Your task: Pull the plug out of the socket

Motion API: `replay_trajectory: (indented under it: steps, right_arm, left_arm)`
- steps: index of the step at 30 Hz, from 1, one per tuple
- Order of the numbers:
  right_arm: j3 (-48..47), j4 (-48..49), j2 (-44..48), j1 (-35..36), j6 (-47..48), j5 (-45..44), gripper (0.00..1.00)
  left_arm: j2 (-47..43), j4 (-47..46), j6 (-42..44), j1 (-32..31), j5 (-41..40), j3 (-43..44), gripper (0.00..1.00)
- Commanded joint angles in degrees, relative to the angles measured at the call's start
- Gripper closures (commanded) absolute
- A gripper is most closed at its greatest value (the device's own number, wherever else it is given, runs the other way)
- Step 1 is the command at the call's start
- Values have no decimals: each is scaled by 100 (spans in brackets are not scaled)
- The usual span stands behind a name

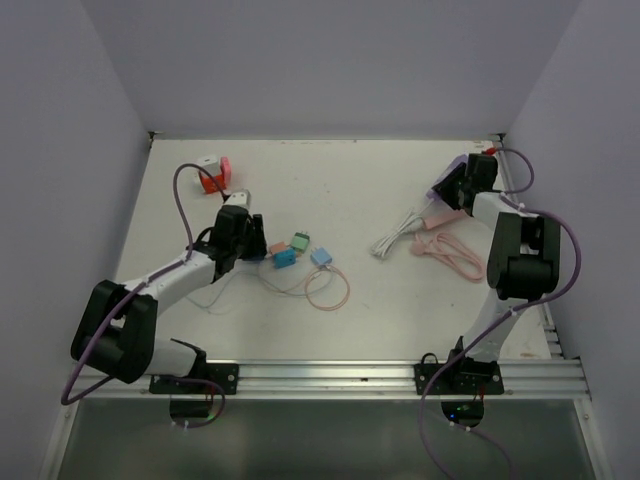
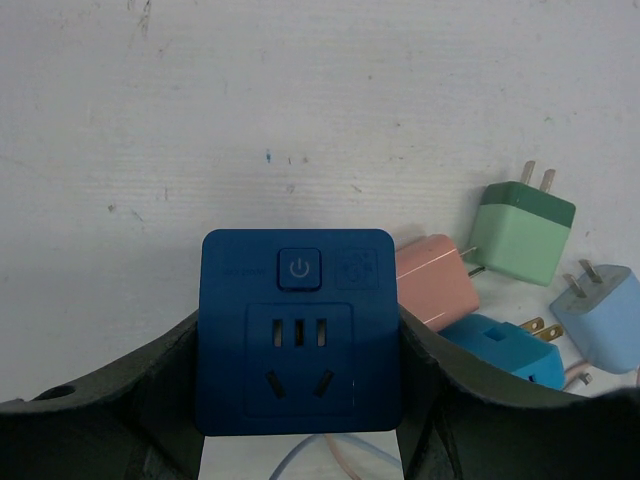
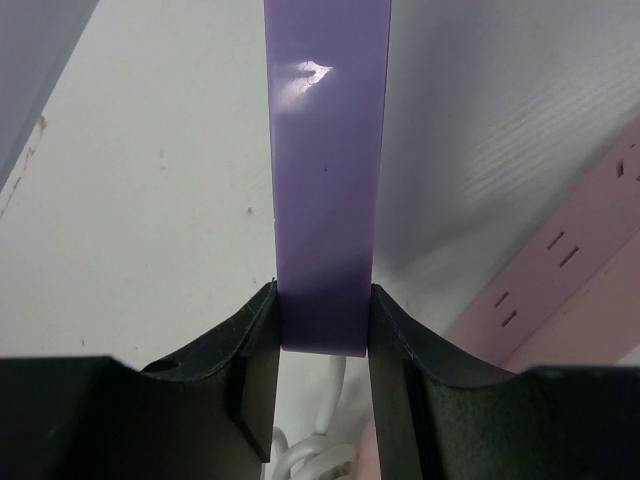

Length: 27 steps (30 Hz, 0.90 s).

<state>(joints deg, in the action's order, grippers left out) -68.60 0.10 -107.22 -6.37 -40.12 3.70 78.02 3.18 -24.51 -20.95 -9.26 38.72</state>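
My left gripper [image 2: 300, 385] is shut on a dark blue socket cube [image 2: 300, 330], one finger on each side. The cube's face has a power button, and its slots are empty. Just right of it, loose plugs lie on the table: pink [image 2: 435, 280], green [image 2: 522, 235], cyan [image 2: 500, 350] and light blue [image 2: 605, 315]. From above, the left gripper [image 1: 243, 240] sits left of centre. My right gripper [image 1: 455, 188] is at the far right corner, shut on a flat purple block [image 3: 325, 150] that sticks out past the fingers.
A pink power strip [image 1: 440, 215] lies beside the right gripper, with a coiled white cable [image 1: 393, 242] and a pink cable [image 1: 455, 255] near it. Red, white and pink cubes [image 1: 212, 172] stand at the back left. Thin looped cords [image 1: 325, 288] trail from the plugs.
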Motion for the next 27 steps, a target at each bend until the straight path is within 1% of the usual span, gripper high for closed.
replay_trajectory:
  steps: [1, 3, 4, 5, 6, 7, 9, 12, 13, 16, 18, 19, 21, 22, 24, 25, 27]
  right_arm:
    - [-286, 561, -194, -171, -137, -169, 100]
    - [-303, 544, -299, -189, -102, -116, 100]
    - [-321, 474, -308, -198, -67, -98, 96]
    - [-356, 439, -308, -198, -31, -89, 93]
    - [-356, 412, -308, -198, 30, -81, 89]
    - [-365, 342, -308, -207, 65, -72, 81]
    - [-417, 219, -291, -207, 153, -54, 76]
    - [-374, 8, -177, -207, 206, -212, 62]
    - [-339, 8, -72, -207, 215, -247, 53]
    - [-338, -351, 86, -207, 294, -291, 42]
    - [-417, -536, 157, -215, 373, -309, 38]
    - [-452, -694, 201, -207, 425, -326, 34]
    - [-470, -827, 394, -207, 522, -353, 32]
    - [-470, -923, 464, -207, 566, -353, 29]
    - [-461, -1055, 684, -198, 671, -353, 27]
    - [-461, -1195, 772, -189, 698, -327, 25]
    - [-383, -1310, 1035, -189, 751, -143, 23]
  left_arm:
    - [204, 42, -220, 108, -173, 153, 75]
    - [327, 60, -273, 135, -182, 162, 70]
    - [345, 69, -308, 161, -199, 171, 64]
    - [389, 69, -361, 179, -199, 171, 61]
    - [442, 60, -379, 196, -182, 188, 59]
    - [468, 69, -414, 240, -164, 206, 58]
    - [521, 86, -458, 275, -129, 241, 56]
    - [487, 183, -519, 302, -164, 338, 46]
    - [478, 192, -528, 311, -173, 373, 40]
    - [390, 236, -528, 337, -217, 461, 30]
    - [381, 297, -519, 372, -217, 531, 26]
    - [381, 323, -511, 398, -200, 636, 22]
    - [389, 420, -511, 425, -217, 742, 18]
    - [390, 446, -511, 451, -226, 855, 13]
    - [407, 552, -511, 478, -243, 1057, 9]
    - [398, 587, -519, 504, -261, 1128, 4]
    - [425, 727, -528, 522, -296, 1286, 0]
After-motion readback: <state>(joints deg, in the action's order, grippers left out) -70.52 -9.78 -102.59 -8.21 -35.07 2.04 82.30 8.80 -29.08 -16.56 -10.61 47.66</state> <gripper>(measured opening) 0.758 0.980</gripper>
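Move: Just under the blue socket cube still held in the left hand is its table spot, about 4 cm down and 1 cm ahead and to the left; some 3 cm below that hand lie the coral plug 6 cm right, the blue plug 8 cm right and 3 back, and the green plug 11 right and 2 ahead. The right hand's purple power strip goes to a spot about 4 cm below and 1 right; roughly 3 cm lower than that hand, the pink strip lies 5 right and 5 back, the white cable coil 10 left and 12 back. Setting both held sockets down, the left hand sinks a little over 1 cm and eases about as far forward and left, while the right sinks 2 cm and shifts right about 1.5 cm. Both then open and let go; the left rises about 3 cm and goes some 2 cm forward, the right climbs about 4 cm and draws back 2.5. ##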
